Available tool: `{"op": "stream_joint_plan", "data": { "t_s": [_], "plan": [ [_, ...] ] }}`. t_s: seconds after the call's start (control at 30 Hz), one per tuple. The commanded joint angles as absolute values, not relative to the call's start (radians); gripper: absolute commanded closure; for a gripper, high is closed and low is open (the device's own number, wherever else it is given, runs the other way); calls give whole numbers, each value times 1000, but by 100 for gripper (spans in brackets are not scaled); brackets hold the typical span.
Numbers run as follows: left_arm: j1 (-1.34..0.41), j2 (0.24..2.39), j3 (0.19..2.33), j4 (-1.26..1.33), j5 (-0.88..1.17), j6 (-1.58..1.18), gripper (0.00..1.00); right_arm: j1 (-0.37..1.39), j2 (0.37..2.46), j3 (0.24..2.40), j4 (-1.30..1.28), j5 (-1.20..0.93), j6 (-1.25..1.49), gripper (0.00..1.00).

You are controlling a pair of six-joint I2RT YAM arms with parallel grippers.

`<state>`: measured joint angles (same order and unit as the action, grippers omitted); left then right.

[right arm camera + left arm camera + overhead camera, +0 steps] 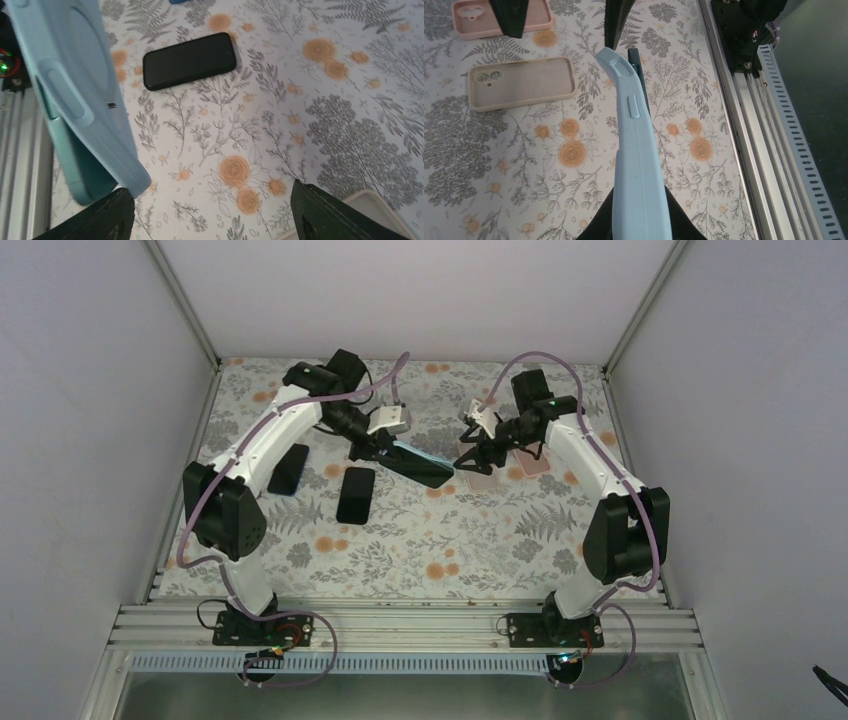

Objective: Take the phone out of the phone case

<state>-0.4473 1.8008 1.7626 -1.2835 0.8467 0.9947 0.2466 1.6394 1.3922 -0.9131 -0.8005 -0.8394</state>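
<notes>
A light blue phone case (pixel 639 165) is held edge-up above the table, and my left gripper (pixel 640 215) is shut on its near end. The phone (pixel 642 90) shows as a dark strip along the case's right side, and as a dark face (pixel 425 470) from above. My right gripper (pixel 212 215) is open at the case's far end. In the right wrist view the case (pixel 75 85) fills the left side, its lower corner right by my left finger (pixel 100 217). Nothing lies between the right fingers.
Two bare black phones (pixel 288 468) (pixel 356 495) lie on the floral cloth left of centre. A beige empty case (pixel 521 82) and a pink one (pixel 499 15) lie under the right arm. An aluminium rail (pixel 744 125) runs along the near table edge.
</notes>
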Motion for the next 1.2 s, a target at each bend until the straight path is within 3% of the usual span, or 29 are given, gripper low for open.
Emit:
{"op": "stream_joint_plan", "data": {
  "t_s": [0.0,0.27,0.53,0.73,0.8,0.83,0.9,0.93,0.97,1.03,1.07,1.17],
  "plan": [
    [-529,1789,1802,-1358,1173,1051,98,271,1651,1380,-695,-641,-756,20],
    [-569,1817,1834,-1358,1172,1044,98,340,1637,1385,-765,-702,-797,20],
    [-566,1854,1865,-1309,1114,998,98,468,1605,1462,-1061,-963,-916,19],
    [-562,1859,1896,-1311,1125,992,98,521,1649,1453,-1045,-1027,-892,21],
    [-558,1845,1893,-1290,1095,972,98,525,1711,1489,-1102,-1047,-930,29],
    [-554,1833,1882,-1258,1073,958,98,525,1728,1501,-1124,-1057,-943,39],
    [-546,1802,1855,-1179,989,897,97,521,1741,1507,-1140,-1065,-943,68],
    [-539,1785,1842,-1139,944,871,93,514,1740,1504,-1143,-1070,-941,84],
    [-533,1771,1828,-1108,906,851,80,506,1734,1499,-1144,-1078,-937,94],
    [-517,1745,1821,-1046,842,803,22,477,1719,1490,-1139,-1091,-922,96],
    [-510,1731,1821,-1024,824,787,3,463,1711,1484,-1128,-1089,-903,96],
    [-499,1679,1831,-970,743,750,0,402,1691,1471,-1082,-1068,-835,96]
  ]
}}
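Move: Some 9 cm to the right hand's left and 4 cm back, about level with it, is the middle of the blue phone case with its phone. The left hand grips its other end, so that middle lies roughly 6 cm right, 1 cm back and 4 cm below the left hand. On the table, 19 cm below the right hand, an empty pale case lies 10 cm ahead and 3 cm right, a black phone 24 cm left and 3 cm ahead. Edging slightly forward and down with its open fingers at the free end of the blue case, the right hand then sweeps about 8 cm back and 7 cm left, turning counter-clockwise and tipping down, and closes on that end. The left hand, still gripping, draws back about 4 cm, then opens wide and backs off forward and up. ##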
